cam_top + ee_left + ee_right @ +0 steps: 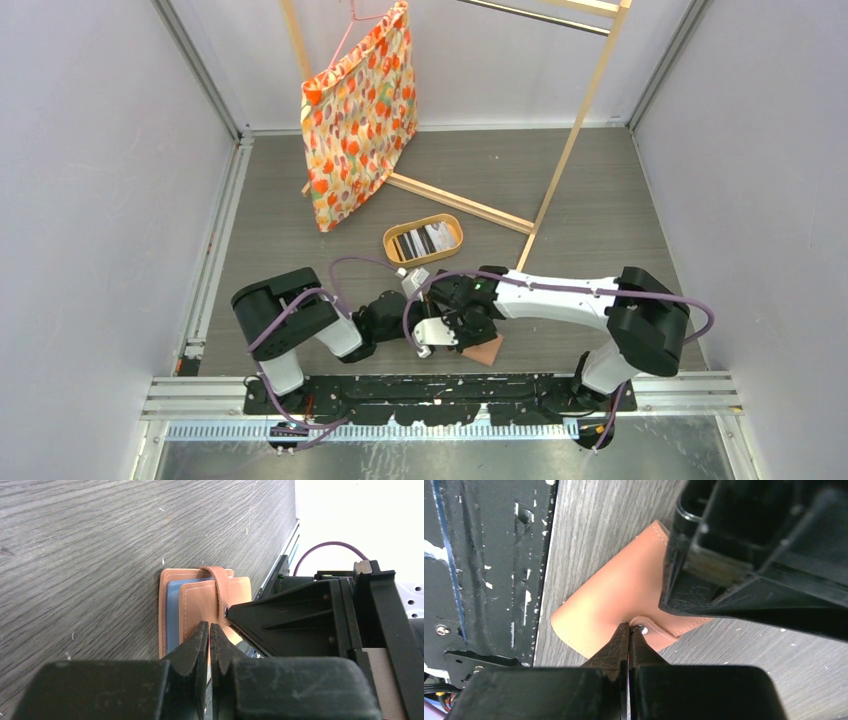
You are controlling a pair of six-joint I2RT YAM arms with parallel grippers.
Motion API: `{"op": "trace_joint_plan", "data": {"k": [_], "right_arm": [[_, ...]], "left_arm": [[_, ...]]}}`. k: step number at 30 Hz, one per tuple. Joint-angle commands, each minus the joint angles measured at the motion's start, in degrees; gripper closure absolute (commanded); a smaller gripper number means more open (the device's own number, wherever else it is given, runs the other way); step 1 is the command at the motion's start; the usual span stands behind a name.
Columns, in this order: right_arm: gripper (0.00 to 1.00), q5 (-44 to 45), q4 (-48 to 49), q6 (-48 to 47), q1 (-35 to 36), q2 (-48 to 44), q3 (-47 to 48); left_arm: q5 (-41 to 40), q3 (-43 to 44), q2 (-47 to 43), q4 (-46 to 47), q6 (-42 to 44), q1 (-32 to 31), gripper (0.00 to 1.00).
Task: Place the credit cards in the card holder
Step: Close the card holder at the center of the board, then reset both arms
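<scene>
The salmon-tan card holder [487, 351] lies at the table's near edge, between the two arms. In the left wrist view the card holder [172, 600] shows a blue inner layer and its snap tab [220, 587] wrapped over the top. My left gripper [209, 627] is shut on the near edge of its tan pocket. My right gripper [629, 627] is shut, its tips touching the tab beside the metal snap [640, 629]. From above, the left gripper [447, 340] and right gripper [468, 330] meet over the card holder. The credit cards [425, 240] lie in the oval wooden tray [388, 240].
A floral bag [360, 110] hangs from a wooden rack whose base bar [460, 203] crosses the table behind the tray. The black mounting rail [489, 555] runs right beside the card holder. Grey walls close in both sides.
</scene>
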Motion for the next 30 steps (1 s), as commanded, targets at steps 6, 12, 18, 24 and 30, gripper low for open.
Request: {"op": "trace_joint_plan", "data": {"k": [6,12,18,24,30], "right_arm": [[0.74,-11.79,-4.07,4.82,-2.28,2.53,1.45],[0.60,-21.05,-11.64,1.34,-8.68,-2.84,5.88],[0.59,-26.16,-17.81,-3.67,-15.94,-8.95,8.20],[0.53,-30.78,-17.30,-0.77,-31.61,-20.48,9.23],[0.34,-29.83,-14.73,5.55,-47.38,-29.29,11.22]], "left_arm": [[-1.13,-0.99,-2.45,-0.20,1.73,0.10,0.93],[-2.01,-0.26,-6.73,-4.92,4.73,0.10,0.90],[-1.96,3.40,-19.13,-21.41,14.19,0.10,0.85],[-9.38,11.69,-41.98,-56.13,32.58,0.17,0.60],[-19.25,16.84,-60.88,-73.86,42.73,0.60,0.06]]}}
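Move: The card holder lies flat under both grippers, its middle about 1 cm back of the right hand point and 2 cm below it, with the snap right at those fingertips. From the left hand the holder's middle is some 2 cm to the right, level in reach and 2 cm below. The card tray stands about 20 cm ahead and 11 cm left of the right hand; the wooden rack leg ends some 14 cm ahead and 8 cm right of it. Take the right fingertips off the snap, first sliding about 2 cm back as they open, then up some 14 cm, swinging forward and right away from the card holder while the wrist turns clockwise and its left side rises. Ease the left gripper off the holder's left part, then lift it fast about 17 cm, drifting left, rolling some 30 degrees and opening to three quarters. ##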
